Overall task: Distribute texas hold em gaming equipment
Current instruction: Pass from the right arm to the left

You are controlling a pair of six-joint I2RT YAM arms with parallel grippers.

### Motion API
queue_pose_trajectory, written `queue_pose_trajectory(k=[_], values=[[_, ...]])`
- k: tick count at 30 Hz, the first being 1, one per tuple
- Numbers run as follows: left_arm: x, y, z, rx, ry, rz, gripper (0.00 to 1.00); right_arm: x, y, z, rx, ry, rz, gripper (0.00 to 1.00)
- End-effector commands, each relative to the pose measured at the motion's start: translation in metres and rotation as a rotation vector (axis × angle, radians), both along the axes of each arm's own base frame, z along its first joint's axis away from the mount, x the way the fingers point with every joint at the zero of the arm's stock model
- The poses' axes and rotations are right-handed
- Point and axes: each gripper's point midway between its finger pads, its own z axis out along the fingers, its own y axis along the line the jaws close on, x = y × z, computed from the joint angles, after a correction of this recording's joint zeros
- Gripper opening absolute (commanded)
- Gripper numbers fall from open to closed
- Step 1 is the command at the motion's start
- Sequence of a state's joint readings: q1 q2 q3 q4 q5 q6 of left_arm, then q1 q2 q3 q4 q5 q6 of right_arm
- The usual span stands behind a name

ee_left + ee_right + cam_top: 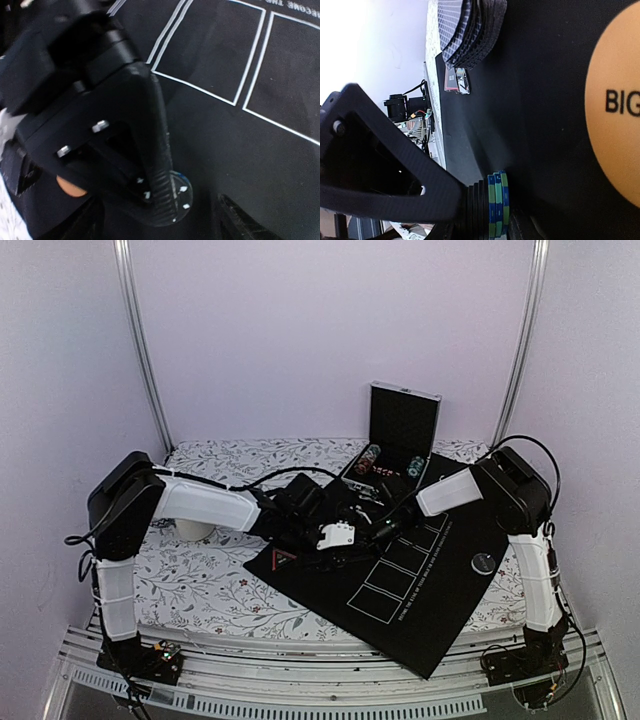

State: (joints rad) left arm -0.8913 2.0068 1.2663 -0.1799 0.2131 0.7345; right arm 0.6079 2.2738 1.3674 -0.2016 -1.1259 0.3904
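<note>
My right gripper (496, 217) is shut on a short stack of blue-and-green striped poker chips (498, 197), held on edge just above the black mat (545, 100). Beside it on the mat lies a flat orange button disc (615, 115) marked "BIG". A fan of grey-blue-backed cards (465, 30) lies farther off. In the left wrist view that chip stack (181, 196) shows under the right gripper's finger (157, 165). My left gripper (160, 217) is open, its fingers on either side of the stack and apart from it. From above, both grippers (345, 538) (380, 532) meet over the mat's left part.
An open black case (403, 420) stands at the back with more chips (370, 458) in it. A dark round disc (484, 562) lies on the mat's right side and a small red-marked piece (283, 558) at its left corner. A cream cup (190, 528) sits under my left arm.
</note>
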Motion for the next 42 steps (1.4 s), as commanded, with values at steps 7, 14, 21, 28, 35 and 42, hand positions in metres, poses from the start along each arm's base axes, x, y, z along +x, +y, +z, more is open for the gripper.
queue_pose_trajectory(k=[7, 14, 21, 28, 35, 42], values=[[-0.005, -0.010, -0.014, 0.028, 0.135, -0.140, 0.65, 0.002, -0.002, -0.031, -0.079, 0.041, -0.029, 0.03], [-0.005, -0.013, -0.016, 0.024, 0.137, -0.164, 0.59, 0.003, -0.003, -0.034, -0.098, 0.041, -0.039, 0.03], [-0.007, -0.016, -0.017, 0.027, 0.155, -0.177, 0.49, 0.006, -0.004, -0.037, -0.124, 0.037, -0.053, 0.16], [-0.006, -0.015, -0.018, 0.028, 0.166, -0.157, 0.44, 0.005, -0.012, -0.041, -0.185, 0.010, -0.079, 0.39], [-0.004, -0.013, -0.018, 0.023, 0.184, -0.143, 0.39, 0.011, -0.015, -0.030, -0.209, -0.033, -0.105, 0.48], [-0.006, -0.008, -0.022, 0.021, 0.221, -0.134, 0.28, 0.019, -0.024, -0.028, -0.267, -0.070, -0.129, 0.50]])
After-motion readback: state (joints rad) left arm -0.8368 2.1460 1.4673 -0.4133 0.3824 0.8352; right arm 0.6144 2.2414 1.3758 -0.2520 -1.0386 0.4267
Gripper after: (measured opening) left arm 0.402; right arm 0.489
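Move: The chip stack is already held between the right gripper's fingertips. From the open left gripper it lies about 2 cm below and 1 cm to the right, nearly level forward. From the right hand, the orange BIG button lies on the mat about 8 cm ahead and 4 cm below, the card deck about 8 cm ahead and 10 cm left, and the red triangle pack some 12 cm straight left. Bring the left gripper down about 2 cm over the chip stack, turning the wrist some 10 degrees, then hold it there and close the fingers until they pinch the stack. Keep the right gripper clamped and nearly still meanwhile; only once the left fingers are nearly closed, open the right fingers partway to release its grip, without drawing it back. ##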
